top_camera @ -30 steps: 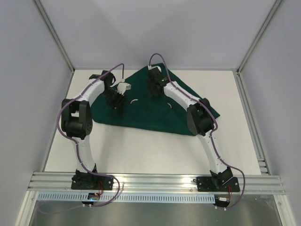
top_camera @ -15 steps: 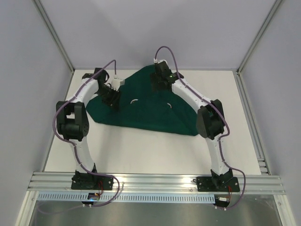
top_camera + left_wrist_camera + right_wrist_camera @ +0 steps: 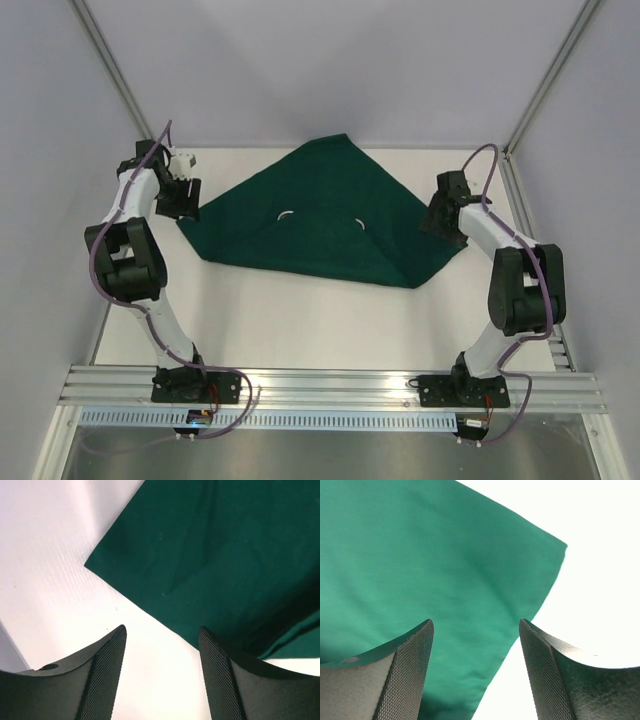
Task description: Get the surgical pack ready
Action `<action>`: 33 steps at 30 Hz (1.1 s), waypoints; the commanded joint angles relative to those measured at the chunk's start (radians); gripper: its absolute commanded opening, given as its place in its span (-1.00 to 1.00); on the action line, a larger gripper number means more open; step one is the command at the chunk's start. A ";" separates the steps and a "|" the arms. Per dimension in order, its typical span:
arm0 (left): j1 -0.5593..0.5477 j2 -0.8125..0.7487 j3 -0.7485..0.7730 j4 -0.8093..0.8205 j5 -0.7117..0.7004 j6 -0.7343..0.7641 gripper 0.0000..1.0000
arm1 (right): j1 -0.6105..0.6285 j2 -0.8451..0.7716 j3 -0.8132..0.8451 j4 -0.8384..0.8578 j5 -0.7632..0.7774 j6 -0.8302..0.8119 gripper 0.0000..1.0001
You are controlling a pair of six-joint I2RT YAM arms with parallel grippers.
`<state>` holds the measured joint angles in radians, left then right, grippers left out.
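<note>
The surgical pack shows as a dark green cloth (image 3: 325,200) lying flat on the white table, with one corner pointing to the back. Two small pale curved marks (image 3: 285,213) (image 3: 358,222) sit near its middle; what they are I cannot tell. My left gripper (image 3: 182,201) hovers at the cloth's left corner (image 3: 90,565), open, with only bare table between its fingers (image 3: 162,630). My right gripper (image 3: 444,219) is open above the cloth's right corner (image 3: 562,545), and nothing is held between its fingers (image 3: 476,622). The cloth (image 3: 420,555) fills most of the right wrist view.
White table (image 3: 300,320) in front of the cloth. Grey walls with aluminium posts (image 3: 115,80) close in the left, back and right. A metal rail (image 3: 330,385) with both arm bases runs along the near edge.
Both arms swung outward from the cloth's middle to its left and right corners. Both grippers opened wider. The cloth still lies as it did before.
</note>
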<state>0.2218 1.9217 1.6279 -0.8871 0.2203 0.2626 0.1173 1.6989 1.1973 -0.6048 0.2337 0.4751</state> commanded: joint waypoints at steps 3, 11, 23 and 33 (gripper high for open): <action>-0.004 0.082 0.041 -0.001 -0.151 -0.019 0.38 | -0.094 -0.051 -0.102 0.080 -0.028 0.074 0.43; -0.004 0.256 0.179 -0.104 -0.154 -0.014 0.36 | -0.191 -0.030 -0.173 0.166 -0.103 0.086 0.40; -0.006 0.393 0.271 -0.187 -0.044 0.036 -0.38 | -0.192 0.013 -0.179 0.195 -0.157 0.079 0.36; -0.006 0.262 0.199 -0.124 0.103 0.029 -1.00 | -0.192 -0.048 -0.182 0.175 -0.162 0.062 0.34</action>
<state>0.2207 2.2772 1.8679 -1.0412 0.2165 0.2939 -0.0753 1.7012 1.0248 -0.4511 0.0769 0.5377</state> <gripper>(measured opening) 0.010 0.673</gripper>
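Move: The green cloth's near-left edge, beside its left corner, lies some 9 cm below the left hand, about 1 cm ahead and 2 cm left. The corner itself is 3 cm ahead and 4 cm left; the cloth's near-left bend is 9 cm back and 5 cm right. From the right hand, the right corner is about 7 cm right, 1 cm ahead and 6 cm down, and the near-right corner 13 cm back and 8 cm left. The cloth's near-left edge gets pinched beside its corner: the left hand sinks about 8 cm with open fingers, drifting slightly left, tips some 15 degrees to point more straight down, shuts on the fabric, then eases 1 to 2 cm right. Meanwhile the right hand, still open, drops 4 to 5 cm and goes right and a little back to hover low by the right corner. ##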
